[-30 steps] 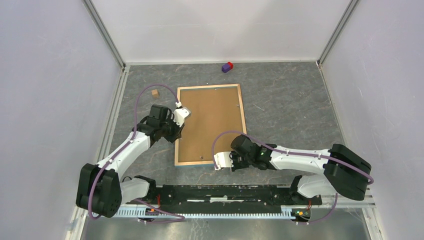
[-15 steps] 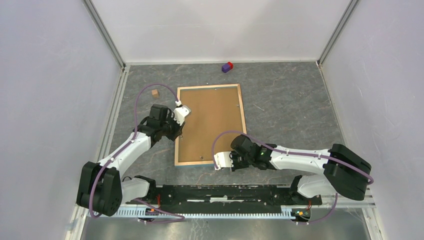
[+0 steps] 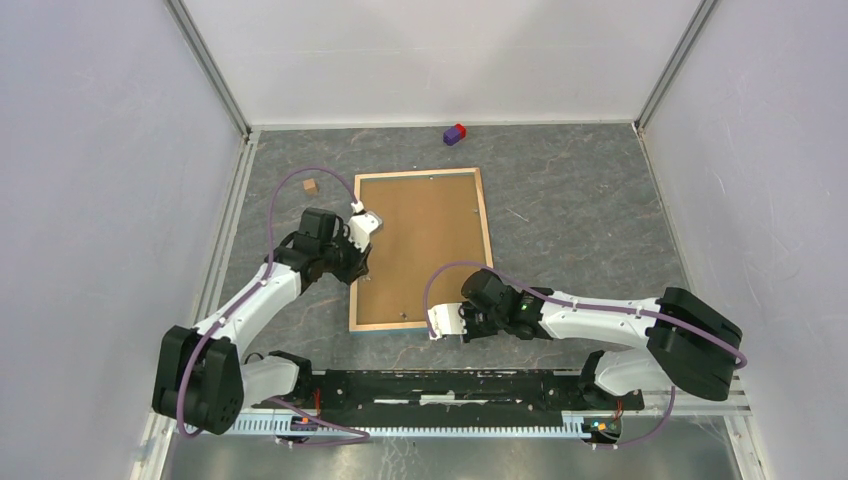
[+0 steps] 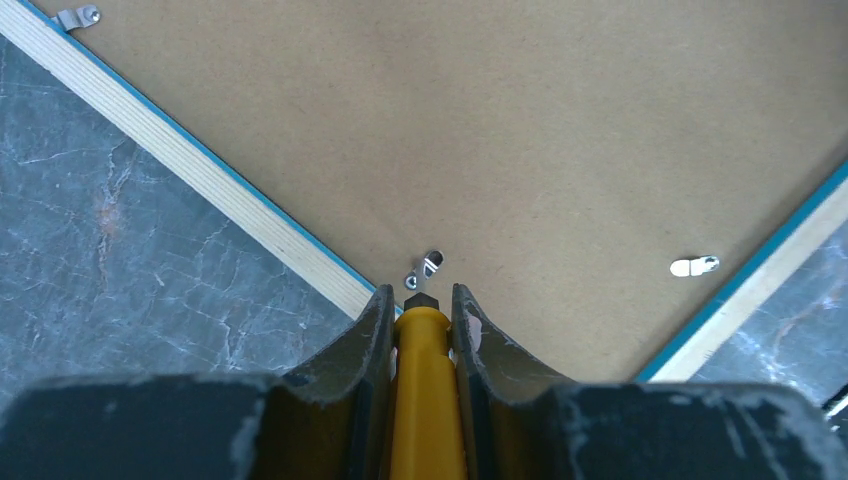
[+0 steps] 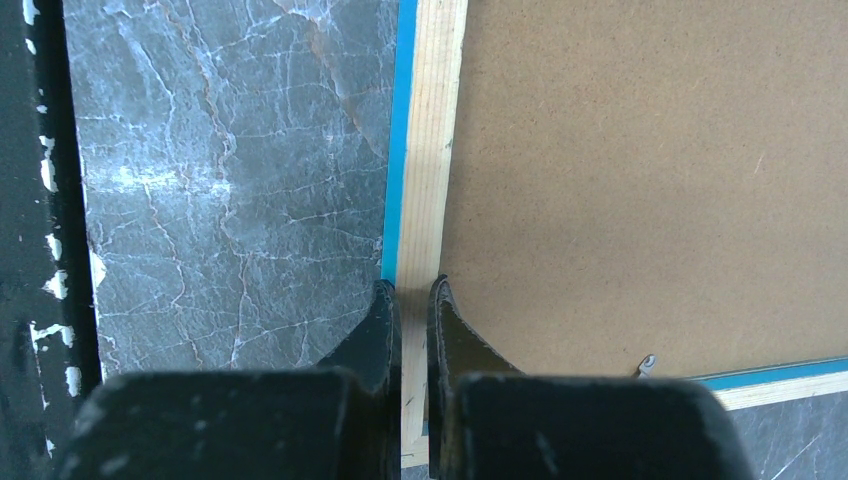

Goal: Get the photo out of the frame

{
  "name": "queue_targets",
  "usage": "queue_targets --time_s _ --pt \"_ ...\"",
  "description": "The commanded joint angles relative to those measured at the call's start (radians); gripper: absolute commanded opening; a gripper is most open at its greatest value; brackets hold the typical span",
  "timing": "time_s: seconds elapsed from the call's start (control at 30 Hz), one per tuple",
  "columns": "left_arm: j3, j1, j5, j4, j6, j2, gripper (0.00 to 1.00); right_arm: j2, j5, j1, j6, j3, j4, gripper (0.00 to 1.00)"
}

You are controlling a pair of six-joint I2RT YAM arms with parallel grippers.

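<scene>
The frame lies face down on the grey table, its brown back up inside a light wood rim. The photo is hidden under that back. My left gripper is shut on a yellow tool. The tool's dark tip sits just short of a small metal tab at the frame's left rim. My right gripper is at the frame's near right corner, shut on the wood rim, with one finger outside it and one over the back.
A purple and red block lies at the back of the table. A small wooden cube sits left of the frame. More metal tabs show on the back. White walls enclose three sides, and the black base rail runs along the near edge.
My left wrist has shifted very slightly along the frame's left rim. The right arm and the frame have not moved.
</scene>
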Motion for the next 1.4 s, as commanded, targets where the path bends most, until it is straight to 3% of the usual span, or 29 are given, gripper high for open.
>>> queue_targets --time_s 0.0,0.5,0.93,1.37 --pt "0.071 0.0 0.036 -0.032 -0.126 -0.034 0.02 0.078 0.006 -0.005 -0.019 -0.048 -0.063 0.0" --pt "0.067 0.003 -0.099 0.026 -0.171 -0.019 0.02 0.083 0.002 -0.004 -0.014 -0.042 -0.058 0.0" --pt "0.338 0.016 -0.23 0.072 -0.208 0.192 0.02 0.068 -0.031 -0.004 -0.031 -0.055 -0.076 0.0" --pt "0.397 0.016 -0.288 0.178 -0.21 0.384 0.02 0.052 -0.075 -0.004 -0.046 -0.065 -0.095 0.0"
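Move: The left hand holds the screwdriver, its tip at the nearer clip on the frame's left side, about 3 cm ahead, 3 cm right and 6 cm below. The next clip on that side, still over the rim, lies some 19 cm ahead, level sideways and 6 below. Beyond it by 6 cm and 12 cm to its left sits the wooden block; the near-side clip is 6 cm back and 12 right of the hand. From the right hand the next clip lies roughly 29 cm ahead, 26 left. Up a little off the nearer clip, then, after a brief hover, forward in an arc: the left hand carries the screwdriver about 12 cm along the frame's left side towards the next clip, peaking some 6 cm up and sinking again by over 3 cm, while turning nearly 20 degrees counter-clockwise. Its fingers keep hold of the handle; the right hand keeps pinching the near rail. ##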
